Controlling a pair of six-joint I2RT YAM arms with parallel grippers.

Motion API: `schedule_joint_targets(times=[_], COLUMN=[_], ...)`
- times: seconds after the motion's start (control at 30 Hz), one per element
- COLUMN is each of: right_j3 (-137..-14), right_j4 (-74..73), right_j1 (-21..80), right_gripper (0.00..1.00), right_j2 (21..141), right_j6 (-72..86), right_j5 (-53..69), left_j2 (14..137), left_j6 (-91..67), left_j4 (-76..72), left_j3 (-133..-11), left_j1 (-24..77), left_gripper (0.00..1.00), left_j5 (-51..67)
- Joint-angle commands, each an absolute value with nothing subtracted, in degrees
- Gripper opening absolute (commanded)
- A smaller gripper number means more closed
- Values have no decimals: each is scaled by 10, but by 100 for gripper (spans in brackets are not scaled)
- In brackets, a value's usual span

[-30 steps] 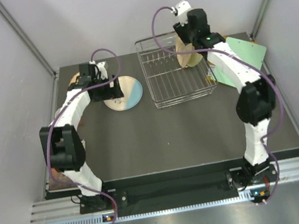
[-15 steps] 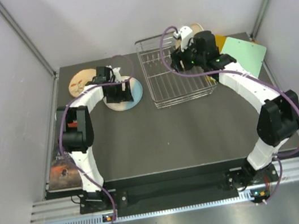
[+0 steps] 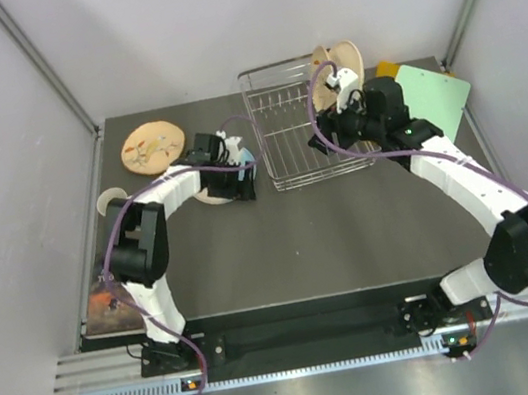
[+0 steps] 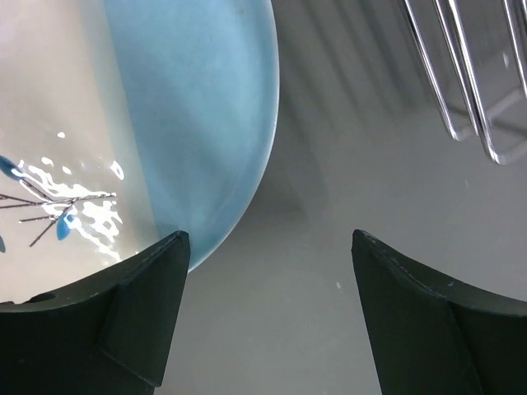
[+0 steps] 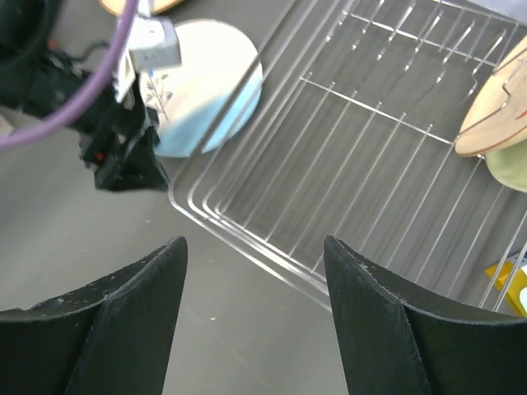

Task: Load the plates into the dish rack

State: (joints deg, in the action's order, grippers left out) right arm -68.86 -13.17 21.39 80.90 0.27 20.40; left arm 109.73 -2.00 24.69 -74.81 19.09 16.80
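A white-and-light-blue plate (image 4: 181,107) lies flat on the dark table, just left of the dish rack (image 3: 258,127). My left gripper (image 4: 268,239) is open low over the plate's right edge, with one fingertip (image 4: 160,263) above the rim and the other above bare table. In the top view this gripper (image 3: 239,183) hides most of the plate (image 3: 209,195). A tan plate (image 3: 152,145) lies at the back left. Another tan plate (image 5: 498,107) and a cream-green plate (image 5: 510,169) stand at the rack's far right end. My right gripper (image 5: 254,243) hangs open and empty above the rack's front rim (image 5: 247,239).
A green board (image 3: 434,93) and an orange board's corner (image 3: 386,67) lie right of the rack. A book-like object (image 3: 110,304) sits at the table's left front edge, with a pale round thing (image 3: 110,198) behind it. Enclosure walls stand close on both sides.
My right gripper let go of the tan plate, which now stands in the rack, and pulled back toward the rack's front. My left gripper slid right across the blue plate to its right edge.
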Motion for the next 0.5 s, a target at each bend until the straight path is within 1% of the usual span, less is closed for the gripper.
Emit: schedule_joint_targets(times=[0.0,0.17,0.27,0.37,0.47], right_j3=[-666,-645,-596,-494,-443], right_j4=[-133,-138,-142,-127,-119], right_j1=[219,216,198,193,193], right_gripper=[67,68,68,68,68], right_j2=[764,723,695,659,624], right_j6=[27,32,79,158,180], right_j5=[233,228,233,254,272], left_j2=[1060,1024,984,972,973], left_j6=[-41,-30,-37,-50,-58], left_j4=[340,359,348,334,332], left_j3=[-675,-615,-573,-561,-553], left_j1=[215,247,286,338,373], left_gripper=[84,84,84,84,84], left_j5=[191,206,210,225,238])
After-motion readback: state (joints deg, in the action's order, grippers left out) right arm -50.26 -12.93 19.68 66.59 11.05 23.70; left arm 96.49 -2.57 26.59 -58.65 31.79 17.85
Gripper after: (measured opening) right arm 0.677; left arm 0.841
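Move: My left hand is almost down at table level, one finger already on the blue-and-cream plate; that plate's middle lies about 9 cm ahead and 4 cm left of it. From this hand the dish rack's middle is roughly 15 cm ahead and 19 cm right, and the floral plate 16 cm ahead and 22 cm left. For my empty right hand the blue-and-cream plate is some 9 cm ahead, 28 cm left and 22 cm below. I keep one open left finger on the rim of the plate's blue half and drag it back towards me, staying level, about 12 cm; near the end I veer some 4 cm right and turn the hand slightly clockwise. My right hand, open and empty, draws back about 7 cm from the rack, then also sinks about 5 cm while tipping its fingers down. ##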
